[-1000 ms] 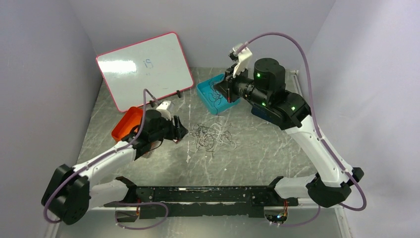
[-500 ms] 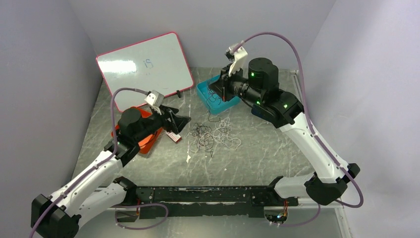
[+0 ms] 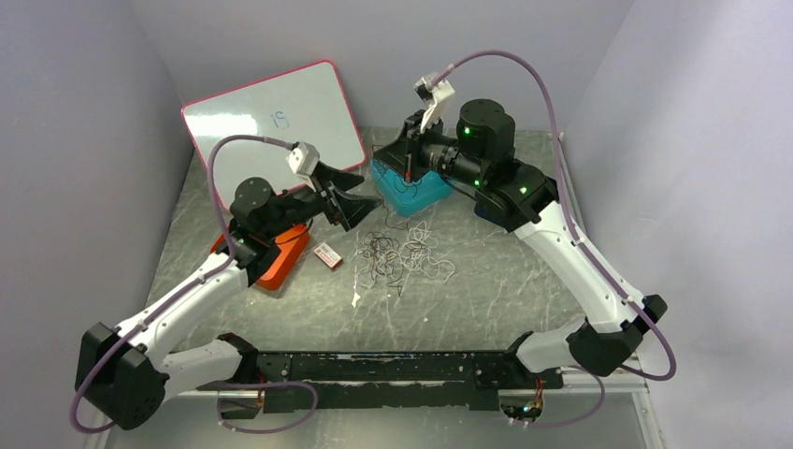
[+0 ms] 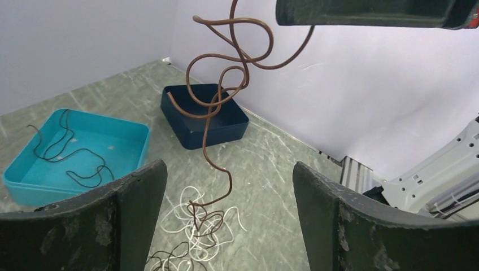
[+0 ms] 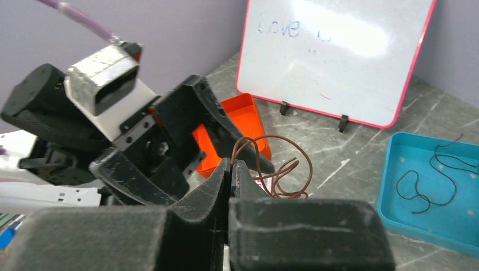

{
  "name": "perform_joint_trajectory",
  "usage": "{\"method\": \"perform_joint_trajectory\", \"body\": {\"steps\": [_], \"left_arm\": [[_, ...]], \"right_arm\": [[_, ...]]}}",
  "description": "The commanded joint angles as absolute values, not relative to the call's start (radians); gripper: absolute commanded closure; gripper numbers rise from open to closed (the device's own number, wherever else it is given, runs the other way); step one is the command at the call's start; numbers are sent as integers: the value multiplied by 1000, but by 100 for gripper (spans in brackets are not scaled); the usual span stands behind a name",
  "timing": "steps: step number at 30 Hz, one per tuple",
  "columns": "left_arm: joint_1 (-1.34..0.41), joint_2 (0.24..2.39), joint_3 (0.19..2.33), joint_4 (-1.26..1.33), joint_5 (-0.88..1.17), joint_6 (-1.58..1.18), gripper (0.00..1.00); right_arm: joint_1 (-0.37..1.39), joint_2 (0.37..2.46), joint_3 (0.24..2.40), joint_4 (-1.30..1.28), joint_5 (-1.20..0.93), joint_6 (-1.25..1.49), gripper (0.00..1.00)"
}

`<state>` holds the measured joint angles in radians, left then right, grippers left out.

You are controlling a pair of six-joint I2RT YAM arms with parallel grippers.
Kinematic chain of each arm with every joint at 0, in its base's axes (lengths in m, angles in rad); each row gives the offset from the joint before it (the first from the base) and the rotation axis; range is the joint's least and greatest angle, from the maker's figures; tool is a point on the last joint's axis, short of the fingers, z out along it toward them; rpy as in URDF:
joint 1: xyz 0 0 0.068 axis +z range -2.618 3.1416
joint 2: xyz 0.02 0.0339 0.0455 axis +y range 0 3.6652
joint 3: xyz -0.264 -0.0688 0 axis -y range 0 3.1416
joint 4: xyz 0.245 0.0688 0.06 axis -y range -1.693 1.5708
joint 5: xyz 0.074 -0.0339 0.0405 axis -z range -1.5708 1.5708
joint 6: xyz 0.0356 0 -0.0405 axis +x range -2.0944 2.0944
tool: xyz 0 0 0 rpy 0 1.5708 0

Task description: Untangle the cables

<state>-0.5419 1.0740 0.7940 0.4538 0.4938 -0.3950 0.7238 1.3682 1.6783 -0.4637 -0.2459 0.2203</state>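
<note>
A brown cable [image 4: 230,183] hangs in loops from my right gripper [image 5: 233,167], which is shut on its upper end high above the table. Its lower end still runs into the pile of white and dark cables [image 3: 402,254] on the table. My left gripper [image 3: 358,195] is raised just left of the hanging cable. In the left wrist view its fingers [image 4: 85,226] stand wide apart, with the brown cable seen hanging between them to the pile [image 4: 189,231] below. A thin black cable [image 4: 73,152] lies in the teal tray [image 3: 411,196].
An orange tray [image 3: 281,260] sits under the left arm, with a small red and white piece [image 3: 325,254] beside it. A dark blue tray [image 4: 203,116] stands to the right of the teal one. A pink-framed whiteboard [image 3: 271,126] leans at the back left.
My left gripper opened wide and rose toward the right gripper, leaving the small red and white piece on the table. My right gripper shifted left, still holding the brown cable.
</note>
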Motion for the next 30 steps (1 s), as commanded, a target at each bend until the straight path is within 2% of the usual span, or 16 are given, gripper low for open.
{"method": "perform_joint_trajectory", "body": {"steps": [1,7,18,30], "left_arm": [[-545,1134,841,576,578,-437,13],[-557,1205,839,598,525,-455,17],[-598,1385,946,684,631,-517,47],[-662,1368,835,611,619,-472,67]], "right_arm": [[727,1378,1721,-399,-310,260,100],[728,1392,1757,-368,-346,292,100],[727,1485,1955,-377,-388,304,100],[727,1603,2253,-317,-335,311,100]]}}
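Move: Hanging from the right hand's shut fingers, the brown cable has its nearest free strand about 5 cm to the left hand's right, 2 cm ahead and 4 cm lower. From the left hand the cable pile lies some 6 cm ahead, 6 cm right and 32 cm down; the turquoise box about 28 cm ahead and 10 cm right, on the table too. From the right hand, that strand is roughly 13 cm down, 2 cm ahead and 3 cm right. Sweeping about 7 cm to its right and sinking some 4 cm, with a short swing forward and back again, the left hand brings its wide-open fingers around the brown strand and closes them to about a third, turning slightly clockwise. The right hand keeps its pinch on the cable and climbs about 15 cm, drifting a little left as its fingers tilt upward. ##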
